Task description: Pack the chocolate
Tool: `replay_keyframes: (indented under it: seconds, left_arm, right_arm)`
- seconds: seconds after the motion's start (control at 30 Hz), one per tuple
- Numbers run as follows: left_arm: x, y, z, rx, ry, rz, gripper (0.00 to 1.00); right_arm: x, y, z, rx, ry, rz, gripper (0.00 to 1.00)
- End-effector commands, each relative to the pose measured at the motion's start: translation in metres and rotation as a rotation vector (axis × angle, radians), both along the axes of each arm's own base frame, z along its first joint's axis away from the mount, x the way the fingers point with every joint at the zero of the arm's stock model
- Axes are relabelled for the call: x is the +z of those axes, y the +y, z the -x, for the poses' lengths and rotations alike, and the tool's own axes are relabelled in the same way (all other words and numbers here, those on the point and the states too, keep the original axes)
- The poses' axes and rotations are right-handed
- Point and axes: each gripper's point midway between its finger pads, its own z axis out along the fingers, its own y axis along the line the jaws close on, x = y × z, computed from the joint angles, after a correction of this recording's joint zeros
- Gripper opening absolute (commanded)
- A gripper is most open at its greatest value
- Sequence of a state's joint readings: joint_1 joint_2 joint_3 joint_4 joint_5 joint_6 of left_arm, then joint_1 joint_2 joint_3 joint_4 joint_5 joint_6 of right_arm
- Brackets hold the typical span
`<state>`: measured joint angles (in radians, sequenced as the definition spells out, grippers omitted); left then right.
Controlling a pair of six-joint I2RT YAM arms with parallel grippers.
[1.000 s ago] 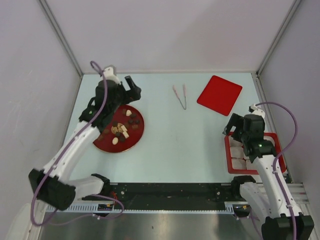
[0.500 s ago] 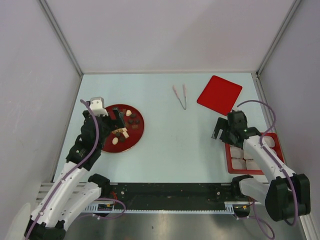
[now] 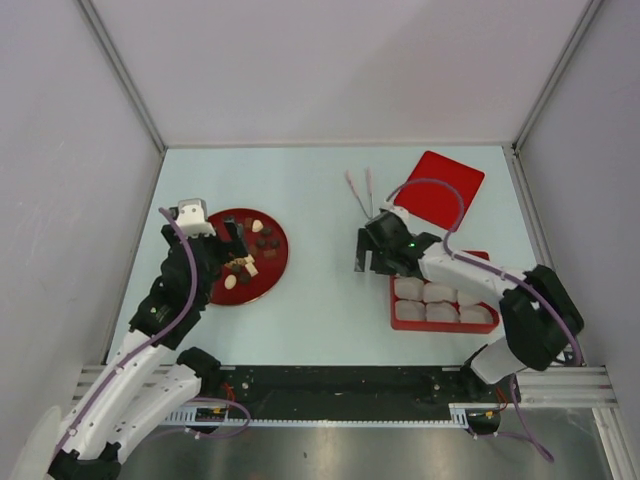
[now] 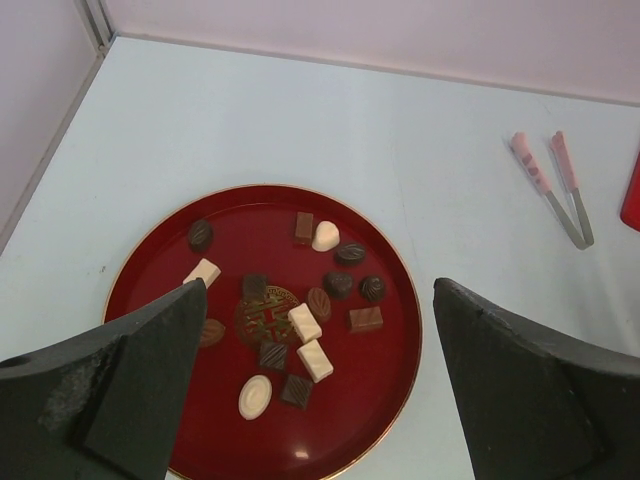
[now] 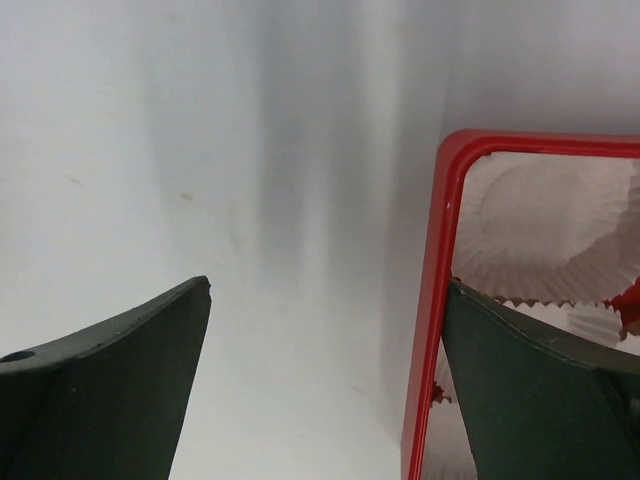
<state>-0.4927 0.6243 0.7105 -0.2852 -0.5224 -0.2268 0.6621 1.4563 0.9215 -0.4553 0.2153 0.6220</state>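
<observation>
The chocolate (image 3: 243, 264) lies on a round red plate (image 3: 268, 282) at the left: several dark brown and cream pieces (image 4: 302, 322) scattered over the plate (image 4: 385, 385). My left gripper (image 3: 237, 240) hangs open above the plate, its fingers either side of the pieces (image 4: 318, 288), holding nothing. A red box (image 3: 440, 326) lined with white paper cups (image 3: 438, 292) sits right of centre. My right gripper (image 3: 368, 256) is open at the box's left end. The box's left wall (image 5: 432, 320) stands between its fingers (image 5: 328, 285), close against the right finger.
Pink-handled metal tongs (image 3: 360, 192) lie at the back centre, also seen in the left wrist view (image 4: 555, 188). A flat red lid (image 3: 445, 188) lies at the back right. White walls close in the table on three sides.
The right gripper swept left towards the table's middle, and the red box shifted left with it from the right edge. The left arm pulled back from the plate's far side, then held still.
</observation>
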Motion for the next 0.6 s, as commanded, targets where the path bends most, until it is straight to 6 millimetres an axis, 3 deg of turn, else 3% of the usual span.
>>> replay_keyframes:
  seconds: [0.0,0.03,0.07,0.1,0.17,0.2,0.27,0.3,0.43,0.5,0.57]
  left_arm:
    - [0.008,0.004,0.002,0.033,-0.041,0.005,1.0]
    - [0.008,0.002,0.003,0.027,-0.043,0.008,1.0]
    - [0.01,0.002,0.004,0.026,-0.049,0.013,1.0]
    - [0.009,0.001,0.004,0.023,-0.049,0.013,1.0]
    - [0.011,0.0,0.005,0.017,-0.056,0.02,1.0]
    - [0.01,-0.001,0.006,0.014,-0.055,0.021,1.0]
    - [0.01,-0.002,0.006,0.009,-0.056,0.027,1.0]
    - [0.01,-0.003,0.006,0.008,-0.059,0.03,1.0]
    - [0.009,-0.004,0.006,0.002,-0.056,0.036,1.0]
    - [0.007,-0.006,0.005,-0.003,-0.05,0.038,1.0]
    - [0.005,-0.009,0.004,-0.017,-0.042,0.042,1.0]
  right_arm:
    - [0.025,0.077,-0.035,0.021,-0.137,-0.12,1.0]
    - [0.038,0.095,-0.046,0.025,-0.172,-0.157,1.0]
    - [0.039,0.107,-0.048,0.038,-0.179,-0.167,1.0]
    - [0.027,0.122,-0.047,0.065,-0.166,-0.158,1.0]
    - [0.047,0.155,-0.058,0.107,-0.211,-0.219,1.0]
    - [0.036,0.171,-0.057,0.138,-0.199,-0.212,1.0]
    - [0.052,0.2,-0.064,0.189,-0.227,-0.263,1.0]
    - [0.046,0.212,-0.061,0.214,-0.22,-0.261,1.0]
    - [0.074,0.234,-0.06,0.288,-0.257,-0.297,1.0]
    - [0.087,0.231,-0.057,0.318,-0.276,-0.296,1.0]
    - [0.108,0.215,-0.056,0.326,-0.299,-0.269,1.0]
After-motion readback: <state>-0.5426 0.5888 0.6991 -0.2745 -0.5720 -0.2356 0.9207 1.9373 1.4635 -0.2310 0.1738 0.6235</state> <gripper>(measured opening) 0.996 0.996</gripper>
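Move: The right hand, open and low over the table, has its right finger against the cup-lined box's left wall; the box's middle is about 19 cm to its right and 6 cm back. The chocolate plate lies some 39 cm to its left and 4 cm ahead, the tongs about 22 cm ahead and 4 cm left, the red lid 23 cm ahead and 18 cm right. From the left hand, the plate lies roughly 22 cm below, 4 cm ahead and 3 cm left. With its fingers kept wide open and the right finger hooked inside the left wall of the box, the right hand goes on dragging the box quickly to the left towards the chocolate plate, about 22 cm in all and some 5 cm forward. Towards the end it slows and rises about 4 cm up along the wall, having turned some 15 degrees counter-clockwise while its left side and fingertips tilt up. ##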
